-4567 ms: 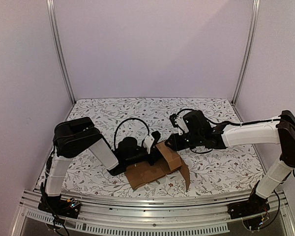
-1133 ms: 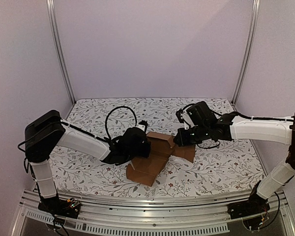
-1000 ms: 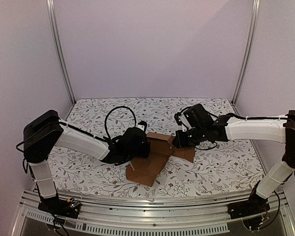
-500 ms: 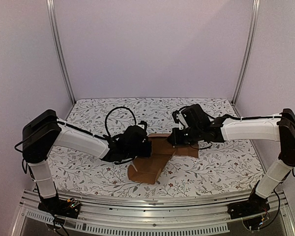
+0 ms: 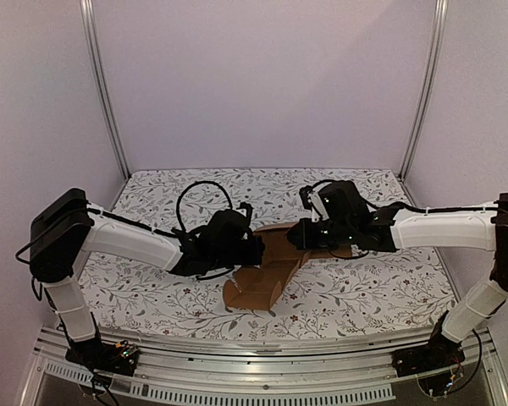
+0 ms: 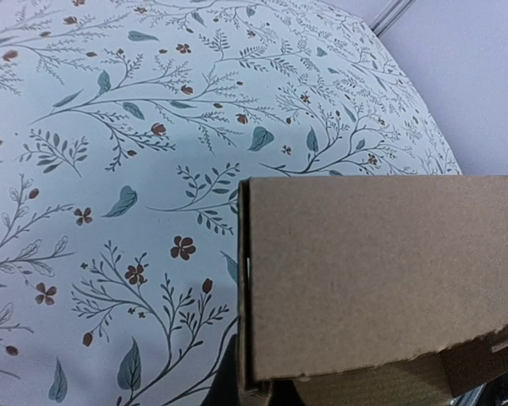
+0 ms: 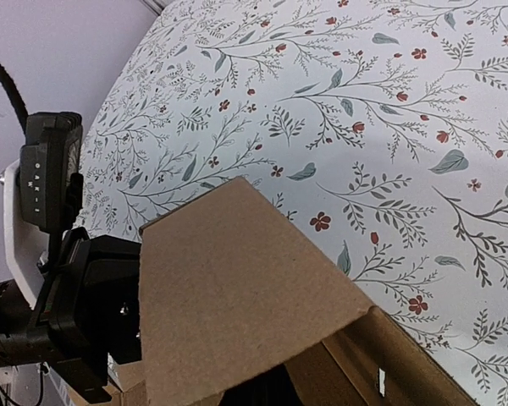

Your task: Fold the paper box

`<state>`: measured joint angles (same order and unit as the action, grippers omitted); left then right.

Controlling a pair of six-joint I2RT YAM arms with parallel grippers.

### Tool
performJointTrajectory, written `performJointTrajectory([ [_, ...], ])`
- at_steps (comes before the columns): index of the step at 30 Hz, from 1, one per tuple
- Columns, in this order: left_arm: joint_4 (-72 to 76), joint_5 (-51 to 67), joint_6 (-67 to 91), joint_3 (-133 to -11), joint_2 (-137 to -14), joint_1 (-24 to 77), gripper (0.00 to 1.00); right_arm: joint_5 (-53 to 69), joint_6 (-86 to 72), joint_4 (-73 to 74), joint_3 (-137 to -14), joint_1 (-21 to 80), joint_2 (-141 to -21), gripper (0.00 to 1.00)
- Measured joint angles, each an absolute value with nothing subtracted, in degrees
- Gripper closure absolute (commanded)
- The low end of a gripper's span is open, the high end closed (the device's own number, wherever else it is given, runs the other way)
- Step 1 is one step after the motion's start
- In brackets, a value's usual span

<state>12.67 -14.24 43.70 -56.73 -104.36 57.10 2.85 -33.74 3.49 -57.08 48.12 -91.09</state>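
Note:
The paper box point(image 5: 267, 275) is a brown cardboard piece, partly folded, lying mid-table between my two arms. My left gripper point(image 5: 252, 247) is at its left side, shut on a panel. That panel point(image 6: 381, 279) fills the lower right of the left wrist view and hides the fingers. My right gripper point(image 5: 296, 237) meets the box from the right, shut on a raised flap. In the right wrist view the flap point(image 7: 229, 304) bends like a tent over the jaws and hides the fingers. The two grippers stand close together over the box.
The box rests on a floral cloth point(image 5: 381, 292) covering the table. White walls and metal corner posts point(image 5: 102, 85) enclose the back and sides. The left gripper's black body point(image 7: 85, 321) shows at the left of the right wrist view, close to the flap.
My right gripper has risen a little, lifting the right flap off the cloth. The box has folded up more and shifted slightly back. The left gripper rose, shifted and turned a lot.

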Motion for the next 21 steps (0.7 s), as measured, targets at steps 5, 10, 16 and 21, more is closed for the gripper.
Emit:
performJointTrajectory([
  [5,12.8,-14.8,43.8,-56.7,-104.2,57.1,1.00,2.9,-32.9,3.9,-55.0,48.2,-86.0,1.00],
  [10,13.0,-13.9,44.6,-56.8,-104.2,56.4,1.00,3.3,-30.6,5.0,-52.8,48.2,-78.6,1.00],
  [16,15.7,-9.5,47.8,-56.7,-104.2,54.8,1.00,4.1,-26.9,4.7,-48.6,49.0,-68.2,1.00],
  [21,18.9,-5.3,51.3,-56.4,-104.1,53.4,1.00,4.7,-23.3,3.4,-44.3,51.4,-62.4,1.00],
])
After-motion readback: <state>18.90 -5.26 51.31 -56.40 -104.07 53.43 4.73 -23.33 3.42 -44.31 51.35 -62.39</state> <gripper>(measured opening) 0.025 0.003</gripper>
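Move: Inside the paper box, the shut fingers of the right hand have the middle of the box body about 4 cm to their left, 2 cm back and some 5 cm below. The outspread side panel lies roughly 8 cm to the right and 1 cm back; the near end flap is about 12 cm back and 11 cm left, both some 10 cm lower. For the left hand, pinching a side wall, the body's middle is about 6 cm right, level fore and aft, 3 cm below. Drawing its shut fingers up and out of the paper box, the right hand rises about 10 cm while pulling back some 7 cm and a little to its right, its fingers tipping upward as it leaves the folded wall. The left hand keeps its pinch on the side wall, lifting it slightly and rolling its own left side down roughly 10 degrees. ##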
